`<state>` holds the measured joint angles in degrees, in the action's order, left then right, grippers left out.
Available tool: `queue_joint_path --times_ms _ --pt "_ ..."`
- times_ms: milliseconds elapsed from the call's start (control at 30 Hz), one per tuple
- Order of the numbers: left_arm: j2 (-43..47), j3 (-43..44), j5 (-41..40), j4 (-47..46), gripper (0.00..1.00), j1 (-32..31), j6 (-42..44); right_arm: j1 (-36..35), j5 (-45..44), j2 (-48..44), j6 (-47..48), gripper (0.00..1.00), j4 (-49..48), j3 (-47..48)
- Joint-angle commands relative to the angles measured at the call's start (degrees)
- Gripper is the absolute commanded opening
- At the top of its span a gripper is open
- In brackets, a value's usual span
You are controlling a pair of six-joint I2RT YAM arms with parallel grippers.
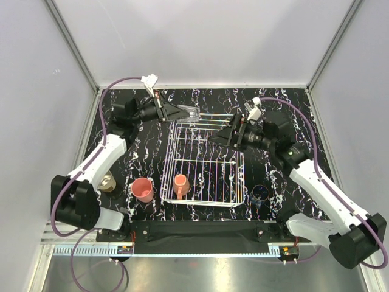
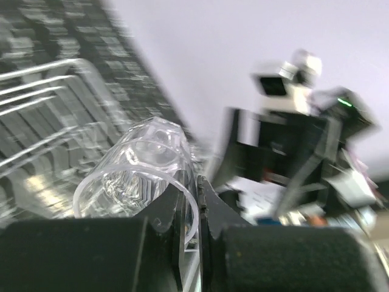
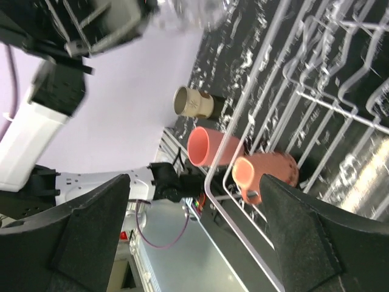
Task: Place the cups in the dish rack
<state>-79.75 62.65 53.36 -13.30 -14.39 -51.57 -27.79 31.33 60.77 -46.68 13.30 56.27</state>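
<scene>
My left gripper [image 1: 181,112] is shut on the rim of a clear glass [image 1: 191,114], held on its side over the far edge of the white dish rack [image 1: 203,203]. In the left wrist view, one finger sits inside the clear glass [image 2: 137,176] and the other outside its wall. My right gripper [image 1: 217,137] hangs open and empty above the rack's far right part. An orange mug [image 1: 180,184] stands inside the rack near its front left corner. On the table stand a pink tumbler [image 1: 143,189], a cream cup [image 1: 107,181] and a dark blue cup [image 1: 262,193].
The right wrist view looks between open fingers [image 3: 91,231] at the pink tumbler [image 3: 213,148], orange mug [image 3: 264,173], cream cup [image 3: 193,102] and rack bars [image 3: 273,73]. White enclosure walls ring the black marbled table [image 1: 285,106]. The right arm [image 2: 298,140] is close to the glass.
</scene>
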Motion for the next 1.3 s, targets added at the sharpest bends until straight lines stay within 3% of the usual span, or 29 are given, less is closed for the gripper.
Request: queue_joint_path --times_ms 0,133,167,300,467,700,1033,1200,1267 --pt "1.4 -2.9 9.9 -31.0 0.0 -1.3 -16.6 -3.5 -4.0 2.9 -2.1 0.96 -15.9 0.2" --pt "-1.8 -4.9 10.9 -50.8 0.0 -2.5 -34.6 -5.6 -5.4 4.8 0.0 0.96 -20.2 0.2" --pt "-2.9 -5.3 11.0 -59.8 0.0 -2.5 -38.0 -5.7 -5.6 4.8 0.4 0.96 -20.9 0.0" --pt "-7.3 -5.1 10.2 -72.1 0.0 -2.8 -49.0 -5.7 -5.9 3.9 2.5 0.94 -22.7 0.4" --pt "-7.1 -4.9 10.7 -68.6 0.0 -3.6 -47.2 -5.7 -3.8 4.2 4.2 0.91 -24.2 3.0" --pt "-6.7 -4.3 12.4 -64.5 0.0 -5.7 -43.9 -5.6 -3.6 6.5 9.8 0.86 -17.6 10.2" --pt "-7.3 -4.1 12.8 -64.0 0.0 -6.3 -43.3 -5.7 1.5 7.6 8.7 0.72 -21.3 10.1" --pt "-7.3 -4.1 13.0 -64.3 0.0 -6.3 -43.4 -5.7 1.7 7.6 8.1 0.59 -22.4 9.1" --pt "-7.4 -4.0 13.0 -64.2 0.0 -6.5 -43.4 -5.7 1.2 7.3 8.0 0.45 -22.5 9.1"
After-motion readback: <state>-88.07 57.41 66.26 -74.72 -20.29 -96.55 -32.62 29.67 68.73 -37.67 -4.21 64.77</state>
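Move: The left gripper already holds the clear cup, its middle some 4 cm to the right of that hand and about 1 cm ahead; the open right gripper waits about 14 cm right and 9 cm back of it, roughly 2 cm lower. From the right gripper the cup lies about 9 cm ahead, 10 cm left and 2 cm up. The dish rack's middle is some 6 cm ahead of the right hand, 7 cm left and 22 cm below; the orange mug in it, 6 cm back, 16 cm left, equally low. Bring the left gripper back about 8 cm, up 6 and a little right, keeping its pinch on the clear cup while turning it some 25 degrees clockwise and tilting the fingertips up, so the cup's base faces the right gripper. Raise the right gripper roughly 8 cm, also left and slightly forward, tilting it, to straddle the base, then close its fingers about halfway until they meet the cup's sides. ##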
